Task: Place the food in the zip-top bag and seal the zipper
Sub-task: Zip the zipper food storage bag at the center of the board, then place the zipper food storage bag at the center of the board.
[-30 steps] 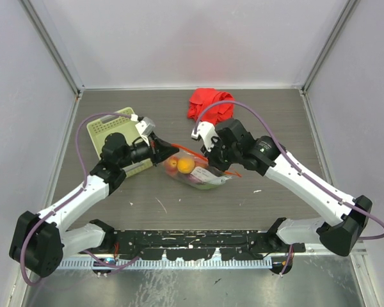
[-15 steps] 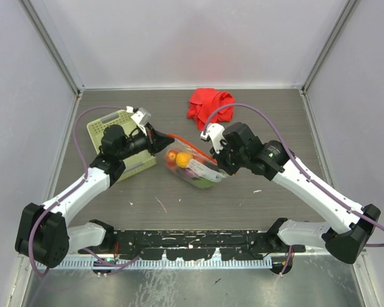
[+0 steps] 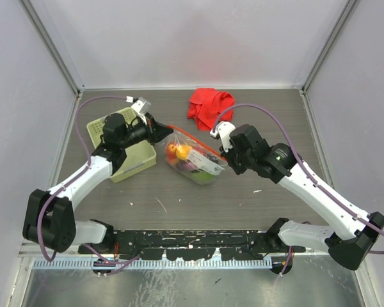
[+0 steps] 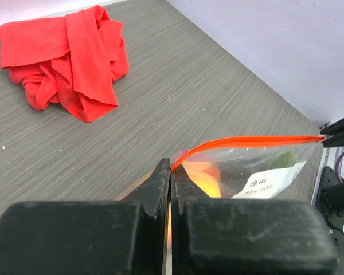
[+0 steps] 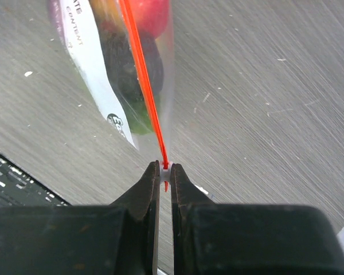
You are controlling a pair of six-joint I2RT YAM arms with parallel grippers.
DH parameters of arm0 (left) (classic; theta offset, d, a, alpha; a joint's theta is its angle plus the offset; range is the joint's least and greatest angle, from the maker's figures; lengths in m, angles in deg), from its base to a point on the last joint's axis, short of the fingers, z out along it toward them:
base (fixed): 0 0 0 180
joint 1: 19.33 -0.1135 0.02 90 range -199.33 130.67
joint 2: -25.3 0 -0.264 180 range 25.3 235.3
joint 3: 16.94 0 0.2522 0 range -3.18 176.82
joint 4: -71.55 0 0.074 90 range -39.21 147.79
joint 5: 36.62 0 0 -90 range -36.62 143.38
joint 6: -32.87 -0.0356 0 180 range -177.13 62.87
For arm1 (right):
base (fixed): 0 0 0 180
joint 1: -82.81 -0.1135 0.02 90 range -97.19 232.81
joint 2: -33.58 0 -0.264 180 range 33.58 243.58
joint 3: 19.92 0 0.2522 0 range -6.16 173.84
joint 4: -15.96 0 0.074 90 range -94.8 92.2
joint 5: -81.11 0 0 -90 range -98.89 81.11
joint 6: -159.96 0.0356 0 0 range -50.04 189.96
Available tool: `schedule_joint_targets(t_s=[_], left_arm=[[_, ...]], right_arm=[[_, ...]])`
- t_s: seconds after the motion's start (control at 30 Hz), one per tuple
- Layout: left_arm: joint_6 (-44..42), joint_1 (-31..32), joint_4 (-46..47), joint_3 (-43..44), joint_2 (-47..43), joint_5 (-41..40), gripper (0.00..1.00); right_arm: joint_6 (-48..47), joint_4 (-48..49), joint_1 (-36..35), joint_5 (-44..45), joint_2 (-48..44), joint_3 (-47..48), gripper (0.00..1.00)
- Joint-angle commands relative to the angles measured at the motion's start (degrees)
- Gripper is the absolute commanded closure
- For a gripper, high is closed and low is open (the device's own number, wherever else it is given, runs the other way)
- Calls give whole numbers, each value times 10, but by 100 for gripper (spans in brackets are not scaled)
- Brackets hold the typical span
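The clear zip-top bag [image 3: 195, 161] hangs stretched between my two grippers above the table. The food [image 3: 178, 152], red, orange, green and dark purple pieces, sits inside it. The red-orange zipper [image 3: 193, 141] runs taut along the bag's top edge. My left gripper [image 3: 162, 130] is shut on the zipper's left end; the left wrist view shows the strip [image 4: 246, 141] leaving the closed fingertips [image 4: 170, 169]. My right gripper [image 3: 225, 157] is shut on the zipper's right end, at a small white slider [image 5: 164, 170] between the fingertips, with the bag [image 5: 117, 63] hanging beyond.
A pale green slotted basket [image 3: 112, 153] lies under my left arm at the left. A crumpled red cloth [image 3: 208, 105] lies at the back centre and shows in the left wrist view [image 4: 69, 57]. Grey walls enclose the table on three sides.
Both grippers have kept hold of the bag and moved apart. The left gripper has moved back-left and the right gripper right, pulling the zipper straight.
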State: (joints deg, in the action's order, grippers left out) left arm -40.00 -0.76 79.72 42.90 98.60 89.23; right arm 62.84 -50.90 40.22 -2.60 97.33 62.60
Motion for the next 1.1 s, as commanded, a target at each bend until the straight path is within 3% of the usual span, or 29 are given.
schedule_joint_targets(t_s=[0.0,0.17,0.53,0.73,1.07], left_arm=[[-10,-14,24,53,35,10,100],[2,-15,22,98,83,22,100],[-42,0,-38,233,166,1,100],[-59,36,-29,159,162,-34,100],[10,70,-48,10,108,-96,99]], right_arm=[[15,-19,24,83,0,21,99],[5,19,49,123,24,51,99],[-44,203,95,205,53,90,99],[-35,249,98,93,37,5,100],[95,237,98,-27,-36,-150,99]])
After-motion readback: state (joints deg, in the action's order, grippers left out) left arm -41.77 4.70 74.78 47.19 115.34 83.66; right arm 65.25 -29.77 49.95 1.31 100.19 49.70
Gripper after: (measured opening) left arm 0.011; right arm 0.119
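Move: Both hands already hold the red zipper by its ends, the filled bag hanging between them. Its food is about 7 cm back, 8 right and 8 below the left hand; 3 ahead, 9 left and 8 below the right. The bare board spot is some 4 cm ahead, 11 right and 19 below the left hand, 16 ahead and 8 left of the right. From the left hand, the red cloth lies 16 ahead and 14 right, the green basket 3 ahead and 18 left. Forward and up first, then sharply down: both hands swing the bag out over the board, the right about 11 cm forward, rising and drifting right as its fingers tip up, the left some 7 cm forward with a smaller rise. Then both drop over 10 cm towards the board while drawing back several centimetres, the left fingers tipping down, each still pinching its zipper end. ##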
